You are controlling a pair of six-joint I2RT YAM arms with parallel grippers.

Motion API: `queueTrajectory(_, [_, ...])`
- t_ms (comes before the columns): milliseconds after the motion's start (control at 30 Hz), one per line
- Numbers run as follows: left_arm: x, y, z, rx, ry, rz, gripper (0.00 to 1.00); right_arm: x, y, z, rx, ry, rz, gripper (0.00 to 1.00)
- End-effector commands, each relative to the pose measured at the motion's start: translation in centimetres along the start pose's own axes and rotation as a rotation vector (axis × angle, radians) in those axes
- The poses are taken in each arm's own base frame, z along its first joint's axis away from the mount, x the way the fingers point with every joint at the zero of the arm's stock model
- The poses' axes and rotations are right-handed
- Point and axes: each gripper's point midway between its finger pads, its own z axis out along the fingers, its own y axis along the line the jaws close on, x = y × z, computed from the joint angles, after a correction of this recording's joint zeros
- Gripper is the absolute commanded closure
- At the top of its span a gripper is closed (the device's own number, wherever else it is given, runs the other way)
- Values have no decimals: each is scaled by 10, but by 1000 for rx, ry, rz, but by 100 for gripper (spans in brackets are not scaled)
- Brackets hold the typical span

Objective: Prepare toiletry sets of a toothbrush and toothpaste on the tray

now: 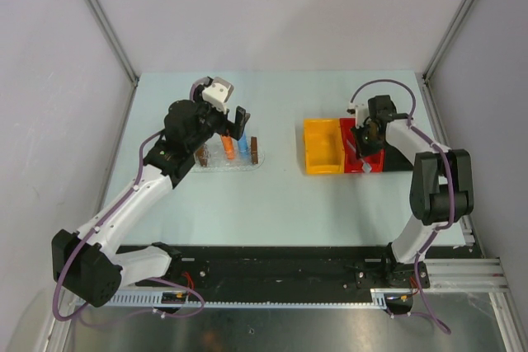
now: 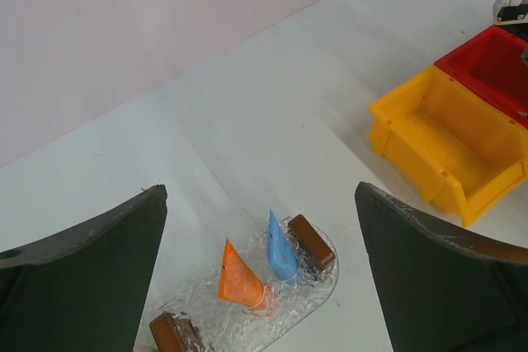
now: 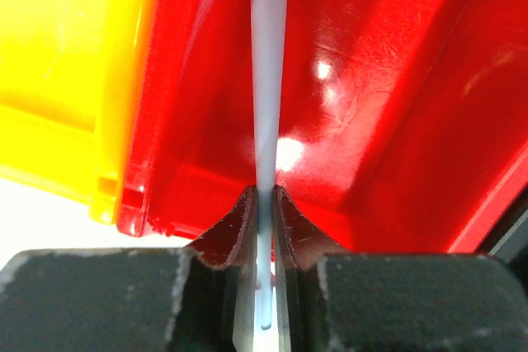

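Observation:
The clear tray [image 2: 313, 307] with a brown block [image 2: 311, 241] at each end lies on the table, also visible as the tray [image 1: 213, 164] from above. Two toothpaste tubes lie in it, one orange [image 2: 239, 275] and one blue [image 2: 280, 247]. My left gripper [image 2: 260, 278] hangs wide open above the tray, holding nothing. My right gripper [image 3: 262, 204] is down in the red bin [image 3: 388, 80], shut on the thin whitish toothbrush [image 3: 266, 80], whose handle runs straight up between the fingers [image 3: 231, 224]. From above, the right gripper [image 1: 365, 134] sits over the red bin [image 1: 353, 157].
A yellow bin [image 1: 322, 146] stands directly left of the red one, about a hand's width right of the tray. It appears as the yellow bin [image 2: 450, 142] in the left wrist view, holding nothing that I can see.

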Motion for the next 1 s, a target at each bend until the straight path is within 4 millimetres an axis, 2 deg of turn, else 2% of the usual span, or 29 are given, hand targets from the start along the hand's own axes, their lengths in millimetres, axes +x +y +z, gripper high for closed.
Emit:
queueTrajectory(0, [-7, 3, -2, -5, -30, 43, 0, -23, 0, -33, 18, -99, -14, 89])
queueTrajectory(233, [-9, -1, 1, 27, -36, 56, 0, -35, -2, -73, 54, -150, -20, 93])
queueTrajectory(433, [-16, -28, 0, 192, -71, 124, 0, -51, 6, -112, 48, -211, -47, 97])
queueTrajectory(467, [-18, -39, -1, 249, -83, 136, 0, -55, 12, -120, 23, -230, -60, 98])
queueTrajectory(667, [-26, -67, -5, 392, -90, 264, 0, -71, 49, -156, -92, -275, -138, 100])
queueTrajectory(800, [-35, -83, -8, 434, -118, 407, 0, -71, 82, -165, -189, -241, -201, 100])
queueTrajectory(933, [-36, -94, -6, 454, -116, 482, 0, -73, 105, -169, -250, -229, -250, 100])
queueTrajectory(967, [-38, -103, -8, 470, -123, 504, 0, -73, 111, -168, -263, -223, -264, 100])
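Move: The right gripper already has the toothbrush pinched near its head end in the red bin; most of the brush runs ahead, its middle some 3 cm forward and 1 cm left. The tray is roughly 38 cm to the left, level fore-and-aft and 4 cm lower; the yellow bin's middle is about 10 cm left, 2 cm ahead. From the left gripper, the toothbrush is about 34 cm right, 3 cm forward and 23 cm below; the blue toothpaste is 2 cm ahead, 1 cm right and 25 cm down. Keep the right fingers shut on the toothbrush and lift it straight up out of the red bin, about 18 cm in all, swinging left towards the tray side and slightly back only in the later half, while the wrist tips the fingers forward and turns a little counter-clockwise. Partway through, start bringing the open left gripper right and back, some 9 cm, towards the brush, turning clockwise and rolling its left side up. ##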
